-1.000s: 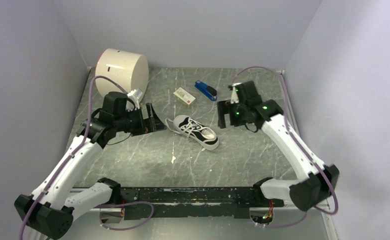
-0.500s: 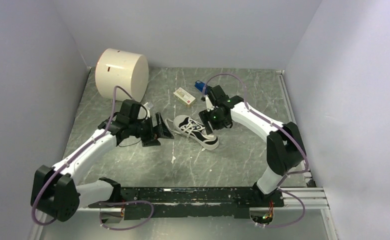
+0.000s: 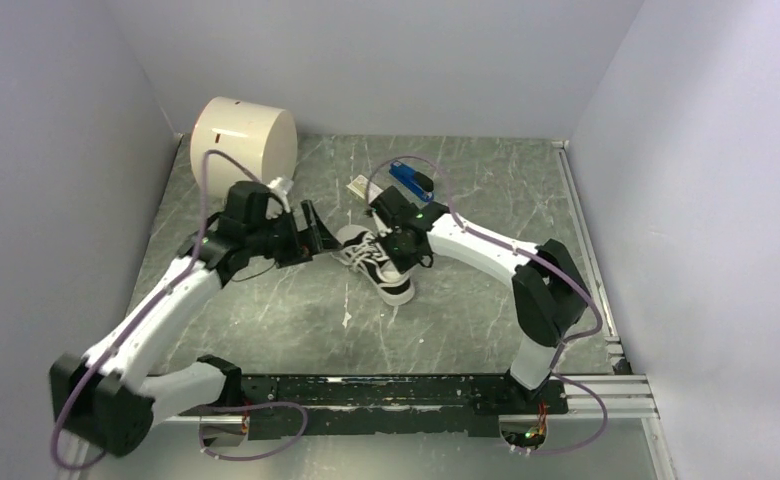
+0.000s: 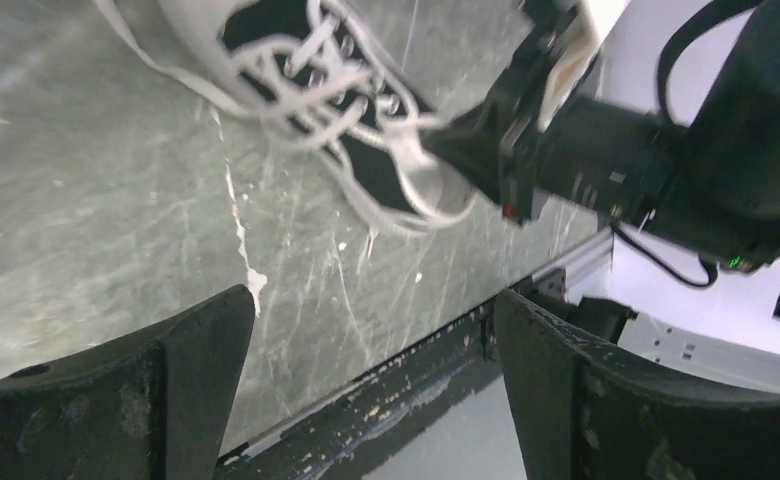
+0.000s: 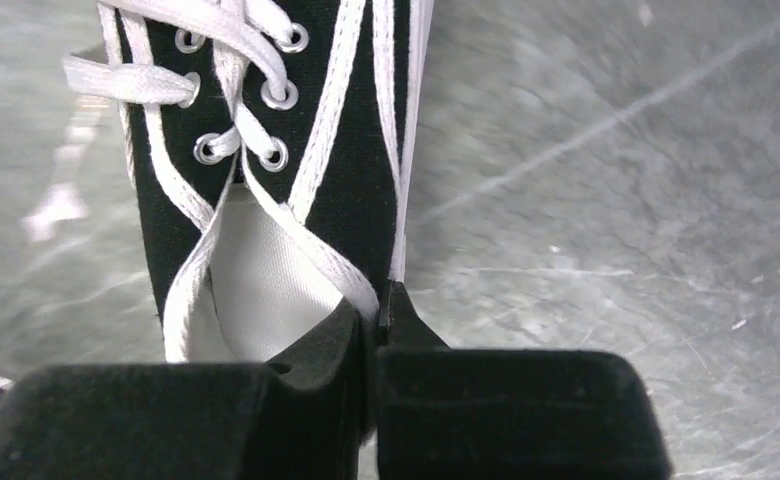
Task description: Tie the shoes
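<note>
The shoe [image 3: 374,262], a small black-and-white sneaker with loose white laces, lies mid-table. My right gripper [image 3: 399,248] is over its heel end, shut on the shoe's side wall at the collar. In the right wrist view one finger sits inside the opening and the other outside, the gripper [image 5: 381,310] pinching the canvas edge of the shoe [image 5: 346,190] beside a lace. My left gripper [image 3: 312,232] stands open just left of the toe, holding nothing. In the left wrist view the gripper [image 4: 371,330] is wide apart, with the shoe [image 4: 296,60] beyond it.
A large white cylinder [image 3: 243,145] stands at the back left. A blue stapler [image 3: 412,180] and a small white-and-tan box [image 3: 360,185] lie behind the shoe. The black rail [image 3: 386,390] runs along the near edge, with walls close on both sides.
My right arm swung left from the table's right side to the shoe and shut on its collar. The shoe turned, its heel swinging nearer. The left gripper stayed open by the toe.
</note>
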You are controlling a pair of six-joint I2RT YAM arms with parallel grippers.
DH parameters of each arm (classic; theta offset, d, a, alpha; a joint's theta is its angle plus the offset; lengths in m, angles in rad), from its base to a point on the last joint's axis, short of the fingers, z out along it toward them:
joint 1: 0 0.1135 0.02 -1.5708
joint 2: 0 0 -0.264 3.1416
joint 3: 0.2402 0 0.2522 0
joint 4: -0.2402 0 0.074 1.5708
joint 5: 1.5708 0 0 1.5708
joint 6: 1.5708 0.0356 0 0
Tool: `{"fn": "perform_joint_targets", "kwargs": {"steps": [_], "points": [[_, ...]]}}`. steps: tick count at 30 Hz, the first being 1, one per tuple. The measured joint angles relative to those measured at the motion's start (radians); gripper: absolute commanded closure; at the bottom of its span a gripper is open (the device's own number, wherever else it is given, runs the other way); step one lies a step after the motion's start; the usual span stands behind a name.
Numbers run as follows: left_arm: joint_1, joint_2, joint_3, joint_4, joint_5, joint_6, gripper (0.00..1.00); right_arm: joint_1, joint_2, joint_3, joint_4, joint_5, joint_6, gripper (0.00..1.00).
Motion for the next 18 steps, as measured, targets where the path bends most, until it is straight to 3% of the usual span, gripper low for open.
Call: {"fn": "perform_joint_targets", "kwargs": {"steps": [9, 13, 18], "points": [[0.0, -0.384, 0.124, -0.194, -0.296, 0.003, 0.03, 0.262, -0.064, 0.339, -0.063, 0.024, 0.134, 1.0], [0.0, -0.404, 0.142, -0.234, -0.349, 0.003, 0.03, 0.255, -0.075, 0.318, -0.07, 0.146, 0.225, 1.0], [-0.001, -0.306, 0.141, -0.256, -0.339, 0.013, 0.03, 0.194, -0.039, 0.124, -0.087, 0.309, 0.352, 1.0]]}}
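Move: The right hand already grips the collar edge of the shoe; the shoe's middle lies about 5 cm to its left, some 1 cm ahead and 4 cm below. The box lies about 19 cm ahead and 7 cm left of this hand, the stapler 22 cm ahead and 3 cm to the right, both roughly 5 cm lower. From the open, empty left hand the shoe's middle is some 12 cm to the right, about level with it fore and aft, and 14 cm down. Still pinching the shoe by its collar, the right hand whips it up about 14 cm and left about 12 cm, then turns back sharply and brings it some 8 cm right and 9 cm down, the wrist twisting clockwise some 20 degrees on the way back. The left hand, holding nothing, pulls away from the shoe, up some 12 cm and left 7 cm with its fingers tipping up, then sinks a little, jaws still wide open. ##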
